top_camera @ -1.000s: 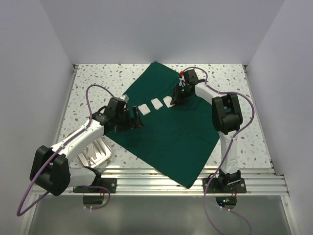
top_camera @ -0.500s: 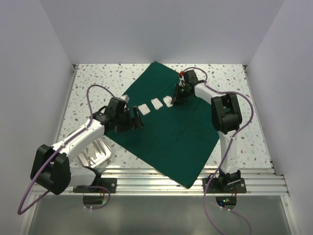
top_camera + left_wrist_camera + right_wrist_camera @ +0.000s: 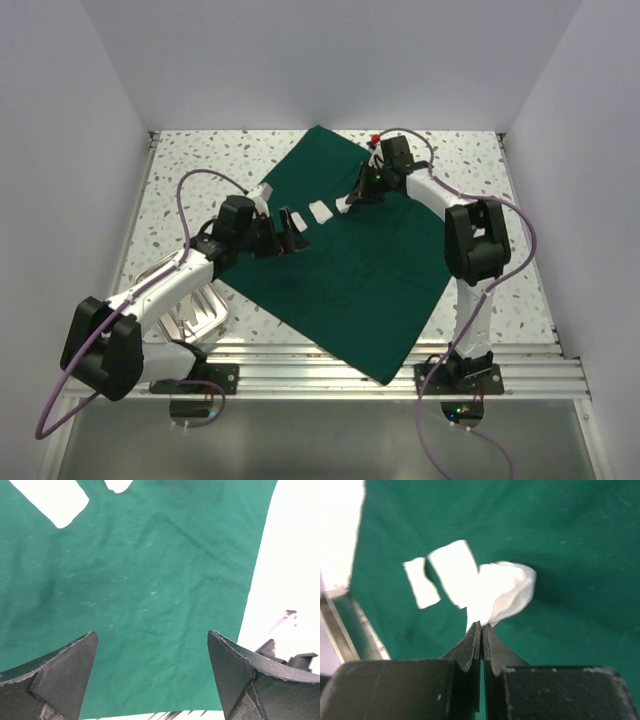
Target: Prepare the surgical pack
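The surgical pack's dark green drape (image 3: pixel 350 270) lies spread flat as a diamond on the speckled table. Three white pads sit in a row on its upper part. My right gripper (image 3: pixel 351 201) is shut on the rightmost pad (image 3: pixel 509 591), whose pinched edge bunches up above the fingertips (image 3: pixel 481 626). The middle pad (image 3: pixel 321 211) and the left pad (image 3: pixel 300 221) lie flat. My left gripper (image 3: pixel 288 233) hovers wide open over the drape (image 3: pixel 150 580) just beside the left pad (image 3: pixel 50 500), with nothing between its fingers (image 3: pixel 65 675).
A shiny steel tray (image 3: pixel 200 318) rests on the table at the near left, partly under the left arm. The drape's near corner hangs over the metal rail (image 3: pixel 520 370) at the front. White walls enclose the table on three sides.
My right gripper has closed on the rightmost pad and raised its edge, the arm shifting back. The left gripper, still open, has moved forward and right, up to the left pad.
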Robot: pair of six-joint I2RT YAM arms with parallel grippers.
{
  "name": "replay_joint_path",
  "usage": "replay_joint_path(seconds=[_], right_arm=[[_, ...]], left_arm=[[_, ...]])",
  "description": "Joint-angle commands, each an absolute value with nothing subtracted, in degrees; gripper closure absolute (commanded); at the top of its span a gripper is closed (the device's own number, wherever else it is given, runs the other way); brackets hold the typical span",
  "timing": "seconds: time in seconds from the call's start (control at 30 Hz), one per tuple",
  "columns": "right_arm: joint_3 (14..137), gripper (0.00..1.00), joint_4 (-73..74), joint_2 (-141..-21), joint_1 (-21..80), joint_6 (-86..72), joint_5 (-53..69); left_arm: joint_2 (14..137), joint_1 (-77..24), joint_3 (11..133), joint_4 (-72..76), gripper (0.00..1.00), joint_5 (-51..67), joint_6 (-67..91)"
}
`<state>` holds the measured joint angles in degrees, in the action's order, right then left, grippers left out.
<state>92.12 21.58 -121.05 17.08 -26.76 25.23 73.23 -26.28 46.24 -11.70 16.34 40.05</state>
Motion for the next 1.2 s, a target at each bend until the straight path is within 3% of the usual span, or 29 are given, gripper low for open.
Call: replay_joint_path(seconds=[0.0,0.5,1.17], right_arm=[[90.36,1.0,17.49,-114.7,16.96,-29.35,29.0],[77.0,1.0,14.42,-99.15,20.74,-32.61,33.92],[70.84,1.0,7.82,-91.67,26.63,-35.86,36.82]], left_arm=[[72.33,-26.37,44.13,-1.24,0.06,21.0,42.53],[77.16,-26.37,40.61,17.65,0.02,28.03,53.6],[79.45,-24.17,35.08,29.33,0.02,32.34,83.13]])
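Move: The right hand already has a gauze pinched at its tips, just clear of the cloth; the open left gripper it heads for is about 18 cm back, 14 cm to its left and 6 cm higher. Of the two gauzes on the cloth, roughly 6 cm below the right hand, one lies level and 6 cm left, the other 4 cm back and 12 cm left. From the left hand the held gauze is some 18 cm ahead, 13 cm right, 7 cm down. Right carries pinched gauze about 12 cm back and up towards the open left gripper, which rolls, moving right. ##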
